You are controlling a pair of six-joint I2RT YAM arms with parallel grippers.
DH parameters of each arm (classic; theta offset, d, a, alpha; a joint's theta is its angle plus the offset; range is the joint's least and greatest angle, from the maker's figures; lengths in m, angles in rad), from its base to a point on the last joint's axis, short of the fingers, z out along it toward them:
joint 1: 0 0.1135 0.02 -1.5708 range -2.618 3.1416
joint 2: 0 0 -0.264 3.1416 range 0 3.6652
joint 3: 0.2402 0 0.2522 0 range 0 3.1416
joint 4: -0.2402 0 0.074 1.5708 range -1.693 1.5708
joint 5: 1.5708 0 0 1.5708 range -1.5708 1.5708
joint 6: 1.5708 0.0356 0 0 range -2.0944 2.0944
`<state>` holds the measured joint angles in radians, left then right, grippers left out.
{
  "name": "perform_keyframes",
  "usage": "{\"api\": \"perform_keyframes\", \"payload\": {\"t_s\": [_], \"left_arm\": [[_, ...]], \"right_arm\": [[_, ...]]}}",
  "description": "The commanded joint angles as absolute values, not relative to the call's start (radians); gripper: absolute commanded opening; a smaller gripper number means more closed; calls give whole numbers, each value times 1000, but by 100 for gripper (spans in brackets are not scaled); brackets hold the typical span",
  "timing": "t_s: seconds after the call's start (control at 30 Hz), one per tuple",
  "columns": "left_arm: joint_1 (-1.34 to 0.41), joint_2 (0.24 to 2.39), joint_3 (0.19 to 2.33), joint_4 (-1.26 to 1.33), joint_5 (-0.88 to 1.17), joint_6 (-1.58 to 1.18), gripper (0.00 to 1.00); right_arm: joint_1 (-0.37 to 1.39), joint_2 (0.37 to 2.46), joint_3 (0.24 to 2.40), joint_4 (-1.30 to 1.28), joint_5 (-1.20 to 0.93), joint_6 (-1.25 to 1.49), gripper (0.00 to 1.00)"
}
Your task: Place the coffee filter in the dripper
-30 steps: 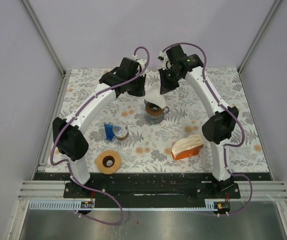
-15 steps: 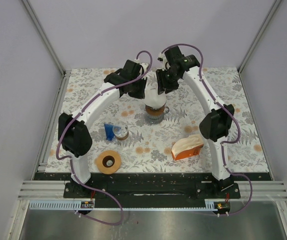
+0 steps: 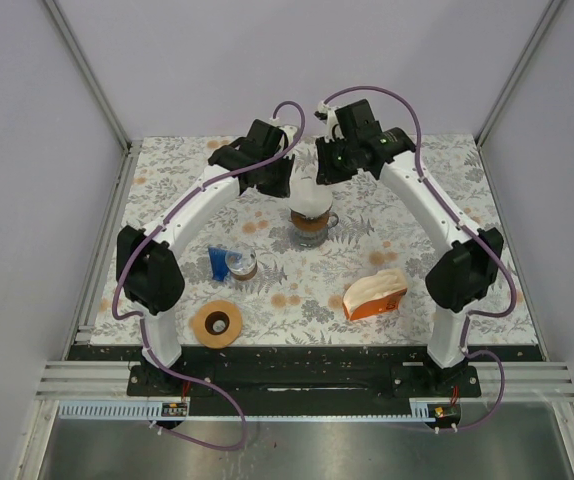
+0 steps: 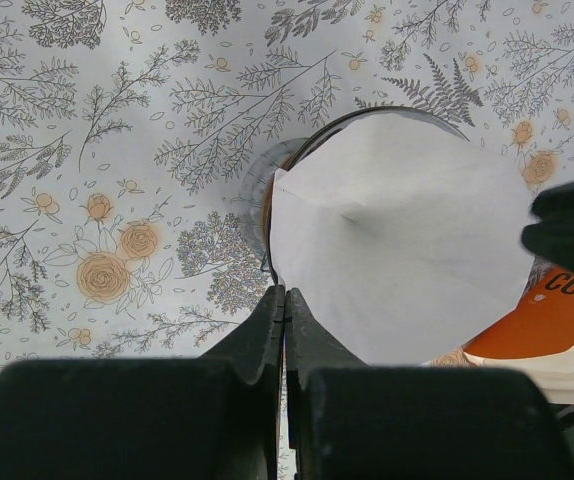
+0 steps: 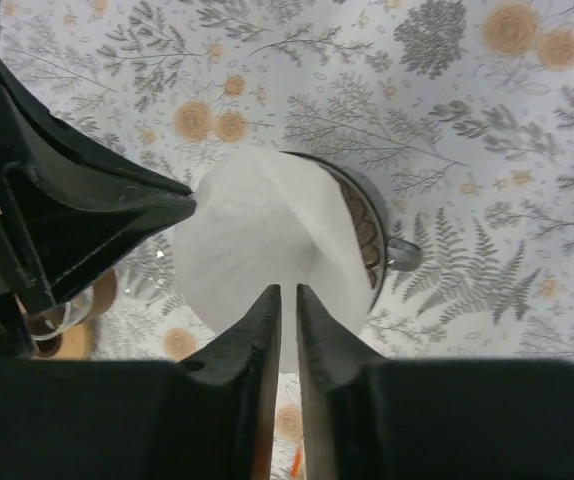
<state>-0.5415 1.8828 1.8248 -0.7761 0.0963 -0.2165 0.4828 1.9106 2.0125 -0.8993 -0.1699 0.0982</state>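
The white paper coffee filter (image 3: 310, 197) lies across the top of the glass dripper (image 3: 312, 226) at mid-table. My left gripper (image 3: 289, 188) is shut on the filter's left edge; in the left wrist view (image 4: 285, 292) its jaws meet at the edge of the filter (image 4: 397, 240), which covers most of the dripper rim (image 4: 367, 112). My right gripper (image 3: 325, 172) hovers just behind and above the filter. In the right wrist view (image 5: 288, 290) its jaws stand a narrow gap apart with nothing between them, over the filter (image 5: 257, 240) and dripper (image 5: 364, 222).
An orange and white coffee bag (image 3: 375, 295) lies at front right. A tape roll (image 3: 216, 324) lies at front left. A blue scoop (image 3: 218, 262) and a small cup (image 3: 242, 265) sit left of centre. Both arms crowd the dripper.
My right gripper has let go of the filter and drawn back and up from it. The filter has settled lower on the dripper, with my left gripper staying on its edge.
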Motion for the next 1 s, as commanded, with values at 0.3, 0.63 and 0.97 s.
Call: {"api": "perform_keyframes", "payload": {"t_s": [0.3,0.63,0.97], "left_arm": [[-520,1867,1893,-753,106,-229,14],[-474,1838,1882,-758,182,-265,44],[-436,1816,1835,-747,262,-348,51]], "right_arm": [[512,1982,1882,-788,-246,161,0],[567,2074,1971,-893,-66,114,0],[614,2151,2006,-931,21,100,0]]}}
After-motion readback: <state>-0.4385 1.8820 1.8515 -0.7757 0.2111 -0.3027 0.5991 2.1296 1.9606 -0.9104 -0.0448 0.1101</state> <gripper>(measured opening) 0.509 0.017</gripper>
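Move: The coffee filter's middle is about 9 cm below my right hand, some 2 cm back and 3 cm to its left. From my left hand, still pinching its edge, the middle lies roughly 5 cm right, 1 cm back and 5 cm lower. From my right hand, the dripper is 12 cm down under the filter, the mug 20 cm down, both about 2 cm back and 3 cm left; the orange filter packet is 15 cm back, 12 cm right. I finish shutting my right fingers and drive them down about 12 cm, edging some 3 cm left, into the filter and down inside the dripper, tipping the fingers about 15 degrees steeper as I go. Once that push is under way, my left hand opens to about half, lets go of the filter's edge and eases up and away by 3 cm, mostly left and forward. ##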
